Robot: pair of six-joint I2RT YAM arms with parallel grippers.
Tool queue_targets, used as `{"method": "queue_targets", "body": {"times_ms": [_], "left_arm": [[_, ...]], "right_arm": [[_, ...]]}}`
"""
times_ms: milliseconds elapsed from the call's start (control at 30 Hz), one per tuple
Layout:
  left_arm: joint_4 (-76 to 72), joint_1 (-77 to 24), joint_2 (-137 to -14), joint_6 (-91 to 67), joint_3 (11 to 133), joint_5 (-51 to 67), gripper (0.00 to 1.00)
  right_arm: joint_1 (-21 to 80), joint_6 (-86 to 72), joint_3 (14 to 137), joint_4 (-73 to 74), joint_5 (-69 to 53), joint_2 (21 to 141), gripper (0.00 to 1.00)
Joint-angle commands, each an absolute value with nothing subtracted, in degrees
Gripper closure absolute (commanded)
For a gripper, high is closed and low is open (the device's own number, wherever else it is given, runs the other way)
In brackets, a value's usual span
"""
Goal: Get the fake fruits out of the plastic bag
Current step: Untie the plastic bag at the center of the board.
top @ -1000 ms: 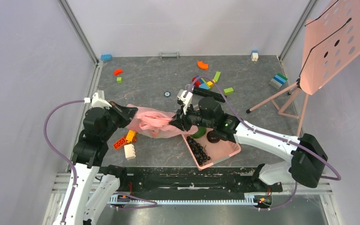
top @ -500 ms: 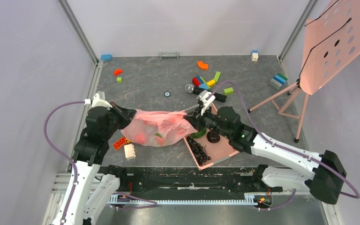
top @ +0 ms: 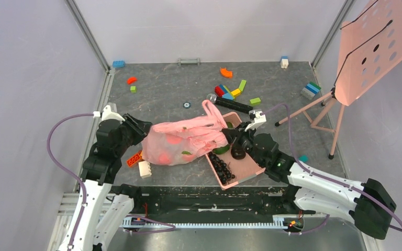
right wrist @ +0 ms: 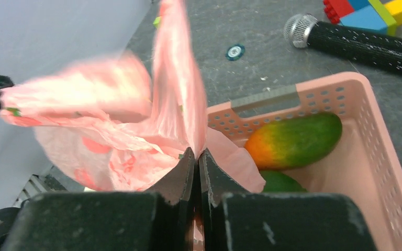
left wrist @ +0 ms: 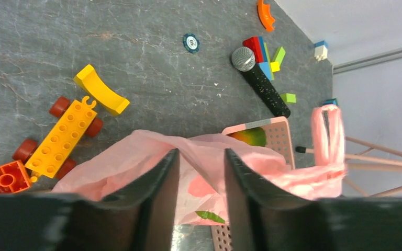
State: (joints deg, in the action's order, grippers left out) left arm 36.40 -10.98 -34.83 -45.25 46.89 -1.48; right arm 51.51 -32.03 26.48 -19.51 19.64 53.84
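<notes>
The pink plastic bag (top: 183, 140) lies stretched between my two grippers, its right end over the basket corner. One handle (top: 209, 109) sticks up. My right gripper (right wrist: 196, 151) is shut on a fold of the bag (right wrist: 136, 151) at its right end, also seen from above (top: 229, 135). My left gripper (left wrist: 201, 152) is at the bag's left end (top: 145, 127); its jaws stand apart, and the bag film (left wrist: 131, 157) lies beyond their bare tips. A reddish patch (top: 163, 156) shows through the film; I cannot tell whether it is one of the fake fruits or print.
A rigid pink basket (top: 248, 170) at the near right holds an orange-and-green mango (right wrist: 293, 138), a green fruit (right wrist: 277, 183), black grapes (top: 221, 167) and a dark round thing (top: 238, 152). A microphone (top: 233, 104) lies behind it. Toy bricks (top: 138, 157) lie under the left arm. A pink stand (top: 366, 52) is at the right.
My right gripper drew back to the right and closed on the bag. The left gripper's jaws have parted.
</notes>
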Motion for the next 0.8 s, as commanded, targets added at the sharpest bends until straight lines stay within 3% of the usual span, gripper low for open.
{"method": "queue_targets", "body": {"times_ms": [0, 100, 233, 400, 767], "left_arm": [[35.1, -10.7, -34.1, -40.2, 49.3, -1.1, 0.41], [33.1, -10.7, -33.2, -38.1, 49.7, 2.0, 0.16], [25.5, -10.8, -31.4, -34.6, 49.1, 11.4, 0.02], [11.9, -10.9, -33.0, -28.7, 48.2, 33.3, 0.03], [14.2, -17.0, -24.7, -8.0, 43.7, 30.6, 0.0]], "right_arm": [[51.2, -29.5, 29.3, -27.3, 15.4, 54.9, 0.96], [51.2, -27.2, 30.5, -28.5, 11.5, 56.0, 0.96], [51.2, -25.6, 31.9, -29.2, 7.1, 57.6, 0.96], [51.2, -24.7, 34.1, -28.4, 4.1, 60.0, 0.96], [51.2, -23.2, 37.6, -26.7, 2.5, 63.3, 0.96]]}}
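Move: The plastic bag is stretched between the hands. Its middle lies some 11 cm to the left hand's right, 4 cm back and 9 cm below; the yellow toy truck is on the table about 4 cm left, 2 cm back and 22 cm below that hand. From the right hand, which pinches the bag's neck, the bag's middle is about 15 cm left, 2 cm back and 5 cm below, and the basket's middle 4 cm right, 2 cm back and 17 cm below. Opening wide, the left fingers let go of the bag's left end; that hand then sweeps up and to its right, about 9 cm up and 8 cm across, easing back over the bag as its fingertips swing up and clockwise some 35 degrees. The right hand keeps its pinch on the neck, carrying it about 6 cm left and 4 cm up with a slight counter-clockwise turn. ##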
